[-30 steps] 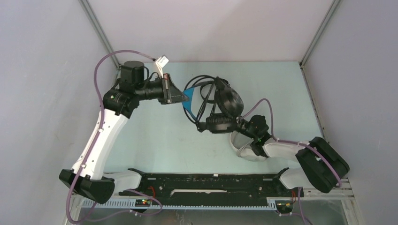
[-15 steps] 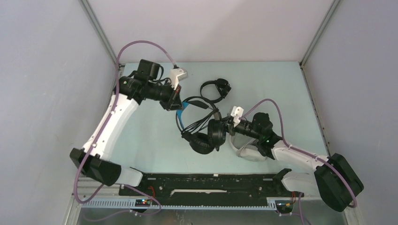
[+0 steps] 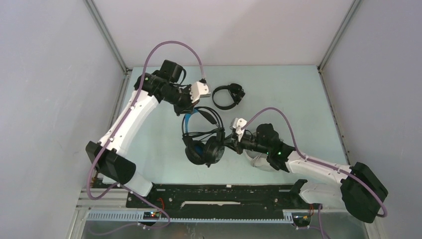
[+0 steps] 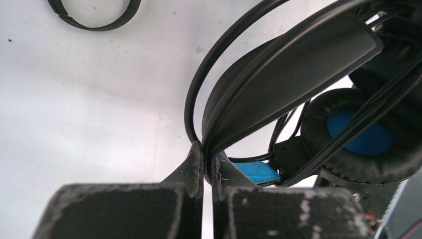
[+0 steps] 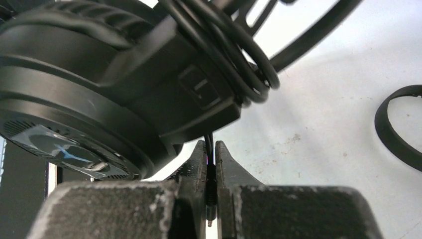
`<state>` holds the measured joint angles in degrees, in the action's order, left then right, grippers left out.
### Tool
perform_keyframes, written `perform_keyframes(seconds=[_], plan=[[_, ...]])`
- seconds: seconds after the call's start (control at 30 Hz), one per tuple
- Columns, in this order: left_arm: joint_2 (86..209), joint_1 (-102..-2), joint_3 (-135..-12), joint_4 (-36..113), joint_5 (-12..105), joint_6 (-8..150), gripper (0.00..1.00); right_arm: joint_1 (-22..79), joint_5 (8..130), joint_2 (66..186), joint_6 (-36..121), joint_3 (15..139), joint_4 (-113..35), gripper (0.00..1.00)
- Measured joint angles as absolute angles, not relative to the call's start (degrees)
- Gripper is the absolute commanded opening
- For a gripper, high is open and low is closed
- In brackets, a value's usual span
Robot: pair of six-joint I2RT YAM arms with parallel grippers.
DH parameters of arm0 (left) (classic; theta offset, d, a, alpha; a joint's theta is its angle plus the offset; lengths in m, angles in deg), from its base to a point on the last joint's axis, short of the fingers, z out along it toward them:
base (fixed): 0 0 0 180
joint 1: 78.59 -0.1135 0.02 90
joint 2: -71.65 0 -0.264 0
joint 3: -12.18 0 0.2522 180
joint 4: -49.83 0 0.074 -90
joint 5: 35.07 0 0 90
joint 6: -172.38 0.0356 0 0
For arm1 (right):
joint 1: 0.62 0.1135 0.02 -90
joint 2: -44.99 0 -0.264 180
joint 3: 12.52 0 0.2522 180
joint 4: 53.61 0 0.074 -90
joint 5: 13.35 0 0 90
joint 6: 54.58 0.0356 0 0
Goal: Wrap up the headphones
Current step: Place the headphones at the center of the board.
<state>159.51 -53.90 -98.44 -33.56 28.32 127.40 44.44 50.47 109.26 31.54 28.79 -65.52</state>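
The bulky black headphones (image 3: 203, 148) with blue lining hang mid-table between both arms, their black cable looped around them. My left gripper (image 3: 192, 108) is shut on their padded headband (image 4: 293, 64), the fingertips (image 4: 197, 154) pinching its lower end beside a blue cushion (image 4: 359, 130). My right gripper (image 3: 230, 141) is shut on the cable's plug end (image 5: 210, 191), right under an ear cup (image 5: 94, 94). The small thin black headphones (image 3: 227, 95) lie flat behind them. The white headphones (image 3: 257, 161) lie mostly hidden under my right arm.
Grey walls enclose the pale table on three sides. A black rail (image 3: 224, 193) runs along the near edge between the arm bases. The small black headset's band shows at the edge of both wrist views (image 4: 94, 11) (image 5: 398, 130).
Both grippers carried the bulky black headphones left and nearer, turning them over. The small black headphones, partly hidden behind them before, now show fully. Both grips stayed shut.
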Motion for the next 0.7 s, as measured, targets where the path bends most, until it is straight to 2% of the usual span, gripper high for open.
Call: perform_keyframes(seconds=[0.3, 0.53, 0.7], plan=[[164.93, -53.77, -98.48, -35.3, 36.21, 137.67, 0.0, 48.11, 60.0, 118.35, 28.0, 36.35, -62.26, 0.0], [167.42, -53.71, -89.24, -27.28, 46.13, 140.64, 0.0, 50.69, 65.97, 126.55, 24.16, 37.75, -61.93, 0.0], [170.5, -52.9, -87.84, -21.77, 50.37, 141.15, 0.0, 52.33, 69.25, 129.33, 22.32, 38.6, -61.85, 0.0]])
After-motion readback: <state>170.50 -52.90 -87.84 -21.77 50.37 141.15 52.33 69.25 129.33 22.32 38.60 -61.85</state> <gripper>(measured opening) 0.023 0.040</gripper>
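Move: Under the big headphones that both hands already hold, the clear patch of board they are being taken to lies about 24 cm below the left hand, some 5 cm ahead; from the right hand it is roughly 13 cm ahead, 13 cm left and 16 cm down. The small black headphones lie about 27 cm ahead and 15 cm right of the left hand; the white pair, about 4 cm ahead and 16 cm right of the right hand. Lowering the big headphones towards the board, the left hand keeps its pinch on the headband, sinking about 11 cm while going forward and somewhat left, its fingers swinging some 25 degrees to point nearly straight down. The right hand, still pinching the cable's plug end beside the cups, follows down about 7 cm, forward and left, its fingertips tipping lower. ##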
